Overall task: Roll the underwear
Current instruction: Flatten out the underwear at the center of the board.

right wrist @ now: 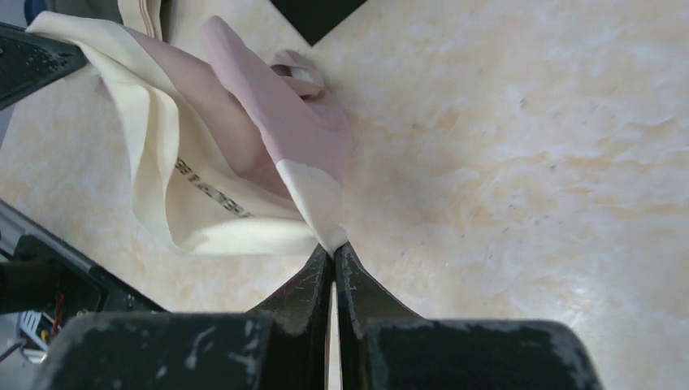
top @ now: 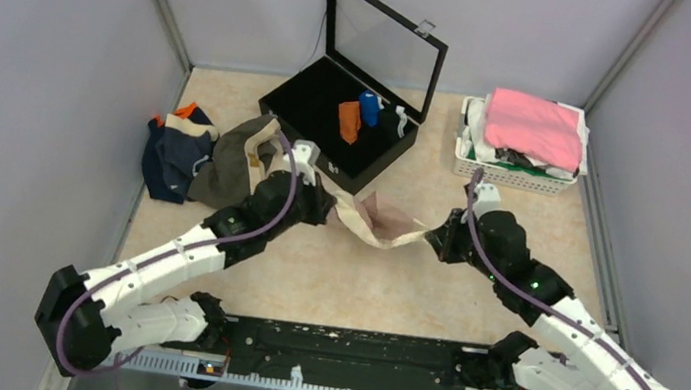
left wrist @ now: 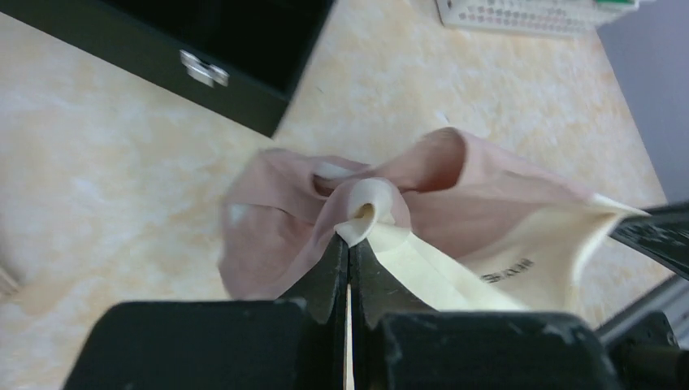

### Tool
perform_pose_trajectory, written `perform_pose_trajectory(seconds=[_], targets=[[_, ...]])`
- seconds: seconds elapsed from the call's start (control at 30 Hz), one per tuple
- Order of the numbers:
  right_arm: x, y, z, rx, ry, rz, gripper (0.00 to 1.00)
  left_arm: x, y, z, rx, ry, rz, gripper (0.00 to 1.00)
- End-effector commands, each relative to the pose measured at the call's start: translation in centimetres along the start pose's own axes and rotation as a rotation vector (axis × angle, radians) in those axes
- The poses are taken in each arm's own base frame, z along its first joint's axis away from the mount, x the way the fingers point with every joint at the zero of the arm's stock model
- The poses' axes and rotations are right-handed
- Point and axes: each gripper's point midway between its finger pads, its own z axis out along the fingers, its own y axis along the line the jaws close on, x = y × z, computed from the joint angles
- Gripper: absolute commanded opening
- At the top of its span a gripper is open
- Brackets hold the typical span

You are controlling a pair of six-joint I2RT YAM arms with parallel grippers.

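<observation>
Pale pink-beige underwear (top: 382, 218) with a cream waistband hangs stretched between both grippers over the table's middle. My left gripper (top: 328, 203) is shut on one end of the waistband; in the left wrist view the underwear (left wrist: 455, 203) bunches right at the left gripper (left wrist: 350, 240). My right gripper (top: 436, 239) is shut on the other end, where the underwear (right wrist: 244, 154) meets the right gripper (right wrist: 331, 248). Olive-brown and navy underwear (top: 195, 155) lie piled at the left. Rolled rust-orange (top: 349, 121) and blue (top: 369, 107) pieces sit in the box.
A black box (top: 331, 118) with an open glass lid stands at the back centre. A white basket (top: 516, 172) at the back right holds a bright pink cloth (top: 532, 127). Grey walls close in the table on the left, right and back.
</observation>
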Motion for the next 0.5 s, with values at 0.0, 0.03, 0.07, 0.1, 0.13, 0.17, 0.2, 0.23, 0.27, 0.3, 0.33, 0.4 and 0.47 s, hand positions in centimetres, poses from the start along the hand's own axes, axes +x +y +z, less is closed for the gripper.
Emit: perform_pose_trajectory(seconds=[0.0, 0.03, 0.07, 0.1, 0.13, 0.17, 0.2, 0.23, 0.27, 0.3, 0.33, 0.4, 0.47], targets=[[-4.9, -1.3, -3.1, 0.115, -0.135, -0.026, 0.0, -5.1, 0.4, -1.6, -0.006, -0.077, 0.062, 0.0], [-5.8, -1.2, -3.6, 0.123, -0.159, -0.029, 0.0, -5.9, 0.3, -1.7, -0.006, -0.085, 0.077, 0.0], [-6.5, -1.2, -4.1, 0.132, -0.177, -0.031, 0.0, -6.5, 0.2, -1.6, -0.008, -0.084, 0.09, 0.0], [-7.4, -1.1, -4.6, 0.141, -0.2, -0.034, 0.0, -7.3, 0.2, -1.5, -0.013, -0.087, 0.105, 0.0], [-8.4, -0.9, -5.1, 0.141, -0.225, -0.036, 0.0, -7.7, 0.1, -1.3, -0.016, -0.08, 0.115, 0.0], [-9.2, -0.8, -5.4, 0.149, -0.243, -0.041, 0.0, -8.3, -0.1, -1.0, -0.014, -0.074, 0.122, 0.0], [-10.0, -0.8, -5.7, 0.157, -0.261, -0.044, 0.0, -8.9, -0.1, -0.7, -0.017, -0.072, 0.125, 0.0], [-10.6, -0.8, -5.9, 0.169, -0.274, -0.053, 0.0, -9.4, -0.3, -0.2, -0.01, -0.065, 0.128, 0.0], [-11.3, -1.0, -6.1, 0.185, -0.285, -0.062, 0.0, -10.2, -0.4, 0.1, -0.008, -0.068, 0.131, 0.0], [-12.1, -1.0, -6.3, 0.199, -0.301, -0.067, 0.0, -10.9, -0.5, 0.6, -0.004, -0.069, 0.134, 0.0], [-12.7, -1.2, -6.3, 0.215, -0.311, -0.073, 0.0, -11.6, -0.6, 1.1, 0.0, -0.072, 0.135, 0.0], [-14.7, -1.5, -6.4, 0.244, -0.347, -0.079, 0.0, -13.7, -0.9, 2.2, 0.01, -0.085, 0.142, 0.0], [-16.9, -1.7, -6.4, 0.25, -0.38, -0.077, 0.0, -15.7, -1.3, 3.3, 0.035, -0.093, 0.143, 0.0]])
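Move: Each hand holds one end of the cream waistband; the underwear hangs loosely folded, its middle about 10 cm right of the left hand and 7 cm below it, 10 cm left of the right hand, 4 cm ahead and 5 cm below. The case's middle is some 30 cm ahead of the left hand and 15 cm lower; the grey garment is about 17 cm ahead, 23 cm left. The basket lies around 31 cm ahead of the right hand, 20 cm to its right. Both hands keep their pinch on the ends of the waistband and sweep it up, the left rising about 9 cm and going forward nearly as far towards the case, edging left early on before easing slightly back. The right climbs some 11 cm while drawing off to the right and a little forward towards the basket, its fingers tipping up and turning clockwise by about 15 degrees each, so that the hands spread apart. ##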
